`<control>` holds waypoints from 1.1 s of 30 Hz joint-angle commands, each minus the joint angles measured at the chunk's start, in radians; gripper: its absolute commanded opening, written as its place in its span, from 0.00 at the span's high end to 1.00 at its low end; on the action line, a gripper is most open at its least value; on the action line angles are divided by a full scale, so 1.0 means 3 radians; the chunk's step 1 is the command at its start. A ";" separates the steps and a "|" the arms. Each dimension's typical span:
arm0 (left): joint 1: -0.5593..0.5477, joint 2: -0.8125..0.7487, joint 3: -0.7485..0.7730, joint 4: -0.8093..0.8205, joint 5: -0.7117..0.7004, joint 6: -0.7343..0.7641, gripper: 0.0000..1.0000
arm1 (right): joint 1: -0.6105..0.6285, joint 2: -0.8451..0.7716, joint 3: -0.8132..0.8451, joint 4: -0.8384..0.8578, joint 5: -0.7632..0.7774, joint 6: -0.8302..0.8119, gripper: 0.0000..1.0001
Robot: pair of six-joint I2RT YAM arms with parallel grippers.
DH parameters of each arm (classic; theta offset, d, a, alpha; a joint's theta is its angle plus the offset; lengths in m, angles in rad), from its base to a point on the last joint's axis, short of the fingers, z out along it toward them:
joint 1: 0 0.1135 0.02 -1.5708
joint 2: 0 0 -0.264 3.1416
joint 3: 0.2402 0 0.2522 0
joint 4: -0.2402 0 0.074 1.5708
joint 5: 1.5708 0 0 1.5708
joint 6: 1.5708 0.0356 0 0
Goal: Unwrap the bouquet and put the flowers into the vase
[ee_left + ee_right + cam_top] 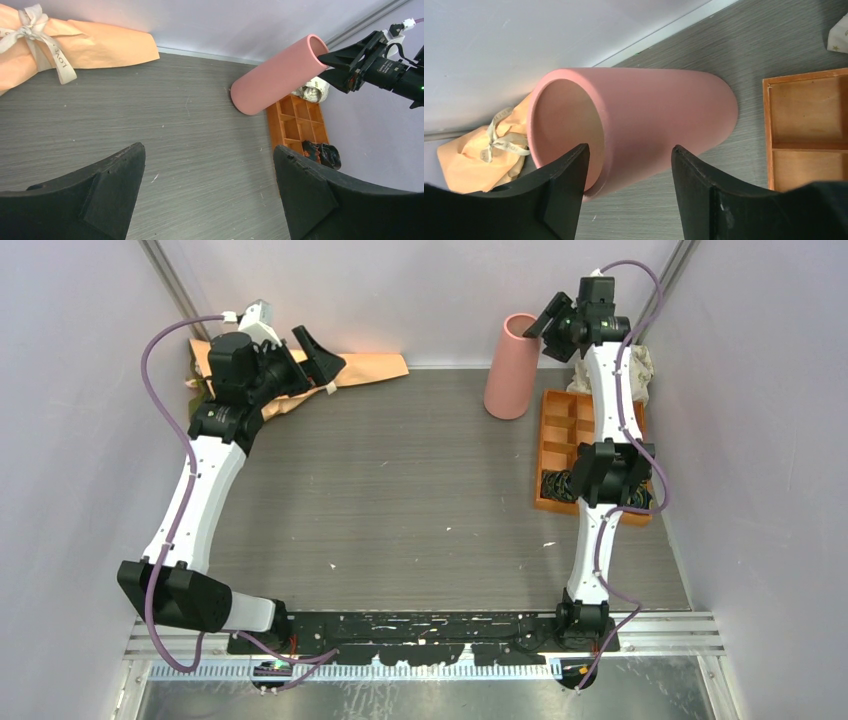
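The bouquet (370,368) lies at the back left against the wall, its peach-tan paper (100,47) tied with a beige ribbon (37,30). The flowers are hidden. My left gripper (315,375) hovers right by it, wide open and empty (209,150). The salmon-pink vase (512,375) stands upright at the back right. My right gripper (630,150) straddles the vase's rim, with one finger (569,175) inside the mouth and the other (694,175) outside. A gap shows between the outer finger and the vase wall (664,115).
An orange compartment tray (560,435) sits just right of the vase, with a black tangle (322,152) in its near cell. Crumpled white paper (640,365) lies behind the tray. Walls close the back and both sides.
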 commanded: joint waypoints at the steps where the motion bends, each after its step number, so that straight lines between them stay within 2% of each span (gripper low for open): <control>1: 0.0004 -0.0045 0.0000 0.0065 -0.0015 0.0057 0.02 | 0.0051 -0.0004 0.0169 -0.0005 0.0245 -0.0126 0.35; 12: -0.0001 0.0041 -0.0089 0.0176 0.0018 0.0031 0.02 | 0.0121 0.0114 0.0204 -0.0002 0.0413 -0.0178 0.34; 17: -0.0135 0.0376 0.0029 0.0235 0.0114 0.0115 0.03 | 0.0127 -0.0015 -0.0009 0.0298 0.0356 -0.0089 0.25; 18: -0.0177 0.0459 0.0063 0.0236 0.0111 0.0134 0.03 | 0.0127 -0.0068 -0.0070 0.0438 0.0343 -0.0069 0.19; 21: -0.0298 0.0723 0.0219 0.0244 0.0115 0.0168 0.03 | 0.0127 -0.0203 -0.0106 0.0603 0.0307 -0.0040 0.11; 26: -0.0436 0.1174 0.0589 0.0262 0.0212 0.0165 0.03 | 0.0127 -0.0442 -0.0132 0.0636 0.0276 -0.0061 0.02; 31: -0.0565 0.1698 0.1054 0.0232 0.0270 0.0108 0.03 | 0.0105 -0.0843 -0.0559 0.0850 0.0281 -0.0063 0.00; 33: -0.0604 0.1948 0.1292 0.0229 0.0315 0.0042 0.03 | 0.0050 -0.1036 -0.0783 0.0986 0.0327 0.0011 0.05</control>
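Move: For the left hand the vase stands about 19 cm ahead and 40 cm to the right, its middle some 24 cm lower; the wrapped bouquet lies roughly 24 cm ahead, 13 cm left and 35 cm below. The right hand is already at the vase's mouth, the vase's middle about 2 cm ahead, 4 cm left and 12 cm down. From that hand the wooden tray is some 13 cm back and 10 cm right, the cloth bundle 6 cm ahead and 21 cm right, both well below. Down, rightward and forward the left hand swings after a slow start, about 10 cm down and as much right, towards the vase with fingers still wide, tipping down and turning clockwise some 10 degrees each. The right hand, one finger inside the vase's rim and one outside, eases about 2 cm down and slightly forward, opens wide, then rises some 6 cm clear of the mouth, drawing back a little. ##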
